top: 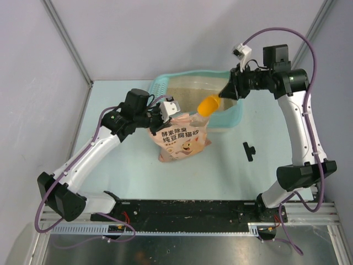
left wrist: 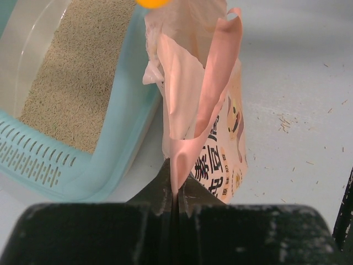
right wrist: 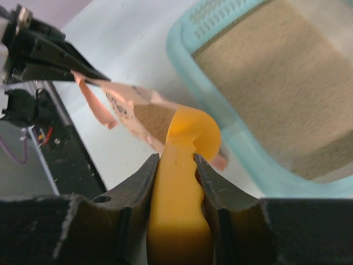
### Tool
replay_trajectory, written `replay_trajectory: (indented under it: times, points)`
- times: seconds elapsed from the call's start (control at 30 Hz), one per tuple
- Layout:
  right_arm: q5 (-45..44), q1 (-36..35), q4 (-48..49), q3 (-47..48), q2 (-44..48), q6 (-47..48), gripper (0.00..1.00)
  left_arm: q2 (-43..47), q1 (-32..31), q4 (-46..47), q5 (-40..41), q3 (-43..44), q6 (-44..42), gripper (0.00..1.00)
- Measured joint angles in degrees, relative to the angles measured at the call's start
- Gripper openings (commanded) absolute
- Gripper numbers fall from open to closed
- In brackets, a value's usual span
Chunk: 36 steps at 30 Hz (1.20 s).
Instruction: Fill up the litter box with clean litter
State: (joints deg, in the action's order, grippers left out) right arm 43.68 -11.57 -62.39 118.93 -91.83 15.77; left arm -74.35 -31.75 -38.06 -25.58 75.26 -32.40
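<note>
The light teal litter box (top: 234, 118) sits at the back of the table with a layer of beige clean litter (top: 193, 88) inside. A pink bag (top: 182, 141) stands upright against its near wall. My left gripper (top: 165, 112) is shut on the bag's top edge (left wrist: 185, 149), holding the mouth open beside the box wall (left wrist: 118, 143). My right gripper (top: 223, 94) is shut on the handle of an orange scoop (right wrist: 185, 182). The scoop's bowl (top: 208, 105) hovers over the bag's mouth, near the box rim (right wrist: 182, 38). More litter (right wrist: 154, 118) shows inside the bag.
A small black part (top: 249, 150) lies on the table to the right of the bag. Stray granules (left wrist: 284, 122) are scattered on the table right of the bag. The black rail (top: 187, 212) with the arm bases runs along the near edge.
</note>
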Motion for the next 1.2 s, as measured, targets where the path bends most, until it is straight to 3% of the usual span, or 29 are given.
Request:
replay_trajectory:
  times: [0.23,0.47,0.8,1.2]
  points:
    - [0.28,-2.95,-5.62,-3.41,-0.13,3.72,0.0,0.55,0.0,0.94,0.0,-0.87,0.57,0.0]
    - [-8.72,-11.76,-6.29,-2.05,-3.72,4.92,0.0,1.42,0.0,0.85,-1.11,-1.46,1.03,0.0]
    - [-30.36,-20.63,-2.97,-1.99,-8.79,-14.82,0.0,3.3,-0.17,0.63,-2.71,-2.84,2.51,0.0]
    - [-36.5,-23.15,10.16,-26.36,-3.02,-25.81,0.0,3.45,-2.08,0.61,-3.23,-3.13,5.46,0.0]
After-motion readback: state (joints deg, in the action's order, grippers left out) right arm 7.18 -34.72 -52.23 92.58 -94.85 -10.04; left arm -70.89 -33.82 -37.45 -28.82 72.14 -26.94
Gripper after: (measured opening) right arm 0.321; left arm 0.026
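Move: The litter bag's open mouth is about 10 cm to the right hand's left, roughly level fore and aft and some 17 cm below it; that hand already holds the yellow scoop. The litter box's middle lies about 23 cm ahead, 7 cm left and 34 cm down. From the left hand, still pinching a corner of the bag, the mouth is some 11 cm right, 5 cm ahead and 4 cm lower. Into the bag's open mouth goes the yellow scoop, carried by the right hand about 19 cm down and 7 cm left. The hand first draws back a little while sinking, swings left and slightly forward, then drives mostly down, tipping and turning clockwise (some 35 degrees in all), grip kept. The left hand keeps its pinch on the bag corner and eases back 3 cm. ##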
